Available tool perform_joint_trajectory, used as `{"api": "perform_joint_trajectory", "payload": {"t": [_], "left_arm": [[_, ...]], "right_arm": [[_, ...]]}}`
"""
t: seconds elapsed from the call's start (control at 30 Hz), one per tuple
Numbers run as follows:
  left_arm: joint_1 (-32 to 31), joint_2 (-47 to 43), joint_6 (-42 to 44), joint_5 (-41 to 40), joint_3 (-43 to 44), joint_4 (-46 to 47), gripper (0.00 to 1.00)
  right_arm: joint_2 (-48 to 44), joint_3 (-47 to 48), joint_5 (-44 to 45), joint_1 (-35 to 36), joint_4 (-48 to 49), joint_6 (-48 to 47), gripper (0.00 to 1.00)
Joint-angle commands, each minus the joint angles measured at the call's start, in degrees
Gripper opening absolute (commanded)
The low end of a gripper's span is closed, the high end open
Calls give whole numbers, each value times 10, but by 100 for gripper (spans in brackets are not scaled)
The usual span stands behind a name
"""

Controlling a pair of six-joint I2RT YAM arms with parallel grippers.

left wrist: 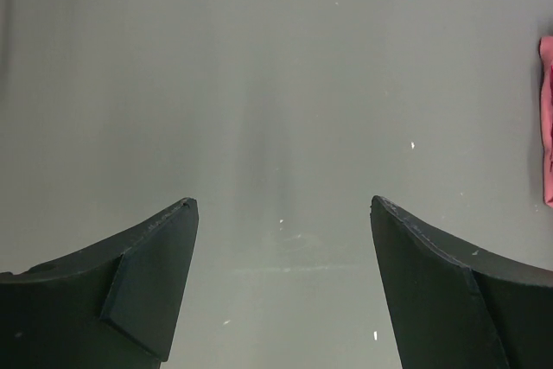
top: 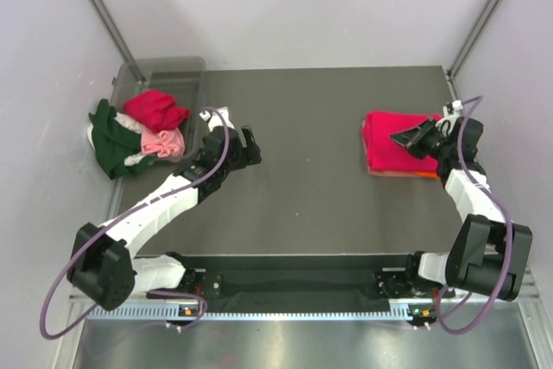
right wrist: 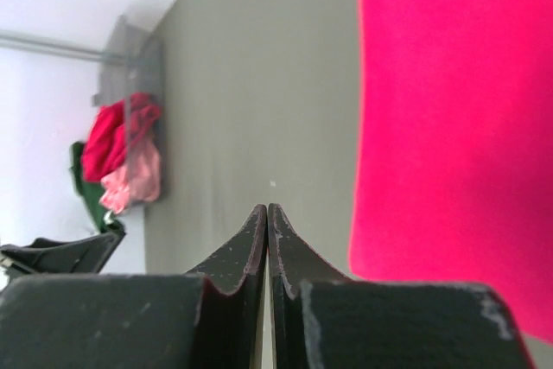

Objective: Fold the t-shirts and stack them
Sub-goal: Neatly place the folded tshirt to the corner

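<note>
A folded crimson t-shirt (top: 386,149) lies at the right of the table on an orange one, of which only an edge (top: 425,176) shows. My right gripper (top: 396,137) hovers over the crimson shirt, jaws shut with nothing between them. In the right wrist view its tips (right wrist: 268,206) point across bare table, with the crimson shirt (right wrist: 449,127) beside them on the right. More t-shirts are heaped at the far left: red (top: 155,110), pale pink (top: 164,142), cream (top: 130,130) and dark green (top: 108,143). My left gripper (top: 255,148) is open over bare table (left wrist: 283,202), right of that heap.
The heap sits in and spills over a clear grey plastic bin (top: 173,68) at the table's far left corner. White walls and slanted metal posts close in both sides. The crimson shirt's edge (left wrist: 546,118) shows at the right rim of the left wrist view.
</note>
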Motion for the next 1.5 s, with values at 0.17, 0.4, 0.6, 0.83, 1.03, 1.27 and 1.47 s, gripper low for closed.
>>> {"api": "perform_joint_trajectory", "payload": {"t": [0.17, 0.4, 0.6, 0.83, 1.03, 1.27, 1.47], "left_arm": [[4, -70, 25, -44, -77, 72, 84], [4, -84, 31, -43, -126, 125, 84], [4, -73, 37, -28, -129, 119, 83], [3, -72, 37, -7, -139, 135, 83], [4, -75, 39, -4, -141, 137, 82], [4, -69, 39, 0, -142, 143, 83], [4, -68, 40, -1, -141, 141, 82]], "right_arm": [[60, -49, -50, 19, 187, 42, 0], [221, -104, -79, 2, 344, 78, 0], [241, -103, -87, -10, 374, 84, 0], [96, -45, -65, -32, 182, 21, 0], [109, -20, -96, -110, 165, 26, 0], [252, -80, -103, -152, 376, 125, 0], [286, -99, -78, -171, 418, 140, 0]]}}
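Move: Below the closed right gripper lies the folded red t-shirt on its stack, its middle about 5 cm ahead, 5 cm to the right and 14 cm down. The orange shirt's edge peeks out from under the red one some 3 cm back and 9 cm right of this hand, at about the same depth. From the left hand, the red t-shirt lies roughly 40 cm right, 7 cm ahead and 13 cm down. Patting downward with shut fingers, the right hand drops about 12 cm towards the red t-shirt, rises again, swings roughly 10 cm right over the stack and comes down once more. Its fingertips end against the shirt's near right part, the hand rolled some 25 degrees with its left side up. The open left hand, clear of everything, sinks 3 cm and eases back. ##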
